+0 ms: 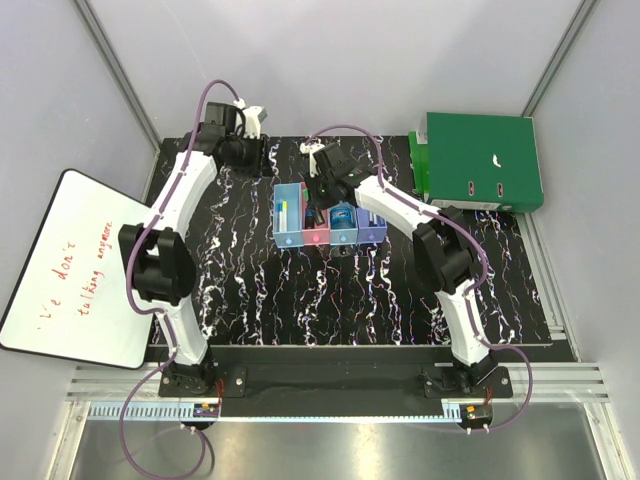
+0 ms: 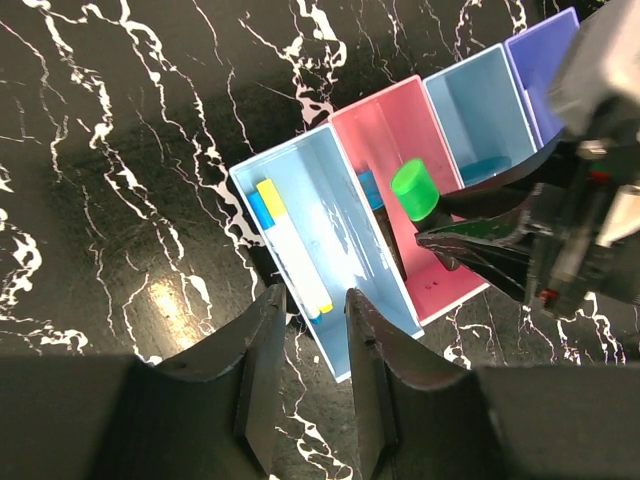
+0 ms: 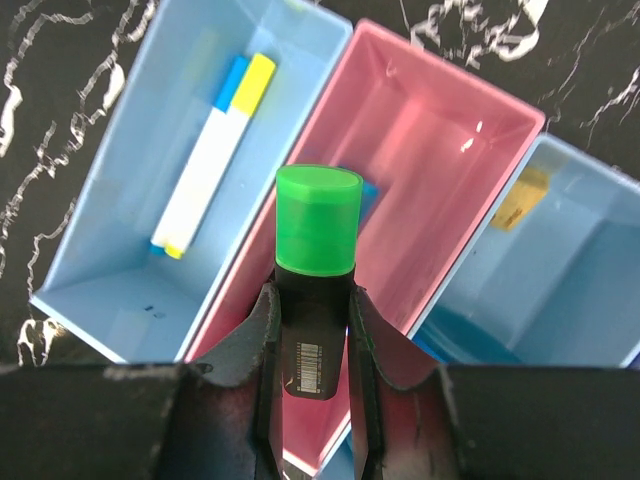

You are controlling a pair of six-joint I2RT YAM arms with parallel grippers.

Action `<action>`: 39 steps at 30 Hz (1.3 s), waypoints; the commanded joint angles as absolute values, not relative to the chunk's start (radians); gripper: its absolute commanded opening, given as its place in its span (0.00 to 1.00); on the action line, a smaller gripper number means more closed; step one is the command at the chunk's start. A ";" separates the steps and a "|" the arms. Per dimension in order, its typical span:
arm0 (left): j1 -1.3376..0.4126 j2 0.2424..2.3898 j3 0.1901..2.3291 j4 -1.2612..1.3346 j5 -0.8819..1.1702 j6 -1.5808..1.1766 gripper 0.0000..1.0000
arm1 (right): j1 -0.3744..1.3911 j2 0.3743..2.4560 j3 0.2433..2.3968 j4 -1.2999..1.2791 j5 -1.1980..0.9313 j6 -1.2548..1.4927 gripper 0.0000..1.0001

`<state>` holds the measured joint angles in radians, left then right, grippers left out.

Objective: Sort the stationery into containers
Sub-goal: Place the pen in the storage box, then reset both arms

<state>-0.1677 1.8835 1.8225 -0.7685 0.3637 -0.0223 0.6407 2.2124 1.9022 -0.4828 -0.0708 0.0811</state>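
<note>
The containers (image 1: 328, 215) are a joined row of light blue, pink, light blue and purple bins on the mat. My right gripper (image 3: 312, 310) is shut on the green-capped dark marker (image 3: 318, 220), which hangs over the pink bin (image 3: 440, 180); a small blue item (image 3: 368, 192) lies inside it. A blue-capped white marker (image 3: 195, 185) and a yellow-and-white pen (image 3: 225, 150) lie side by side in the left light blue bin (image 3: 120, 250). My left gripper (image 2: 310, 330) hovers open and holds nothing, just outside that bin's far end. The green marker (image 2: 413, 190) also shows in the left wrist view.
A big green folder (image 1: 483, 160) lies at the back right. A whiteboard (image 1: 80, 270) with red writing leans at the left of the black marbled mat (image 1: 250, 290). The second light blue bin (image 3: 570, 270) holds something blue at its near end.
</note>
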 commanded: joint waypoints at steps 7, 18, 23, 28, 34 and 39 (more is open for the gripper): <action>-0.150 1.793 1.822 -0.729 0.391 0.020 0.38 | 0.649 2.217 1.902 -0.453 -0.071 0.106 0.30; -0.149 1.778 1.822 -0.729 0.394 0.021 0.48 | 0.664 2.200 1.930 -0.453 -0.078 0.064 0.69; -0.149 1.755 1.804 -0.729 0.397 0.040 0.59 | 0.669 2.174 1.947 -0.453 -0.063 0.028 0.80; -0.147 1.715 1.781 -0.727 0.391 0.055 0.68 | 0.670 2.086 1.974 -0.446 -0.051 -0.027 1.00; -0.146 1.651 1.773 -0.732 0.344 0.078 0.99 | 0.673 1.945 2.008 -0.446 0.043 -0.130 1.00; -0.140 1.589 1.781 -0.787 0.281 0.130 0.99 | 0.670 1.881 2.136 -0.636 0.317 -0.206 1.00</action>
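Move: The right hand holds the green-capped pen right over the pink compartment, whose middle is about 3 cm below it and 1 cm back. The blue-capped marker lies in that compartment, some 2 cm to the hand's left and 1 cm back. The compartment with the two white pens is about 6 cm left, 1 cm back; the blue jar is roughly 6 cm right, 1 cm back. From the left hand, the pink compartment is about 11 cm right, 5 cm back and 14 cm below. The right fingers let go of the green-capped pen in the pink compartment: the hand sinks about 1 cm, holds there while its fingers spread wide, then climbs faster and faster to some 16 cm above its lowest point, tipping its fingertips up about 20 degrees. Clear of the box, the empty left hand rises about 7 cm, edges back 3 cm and opens wide. ##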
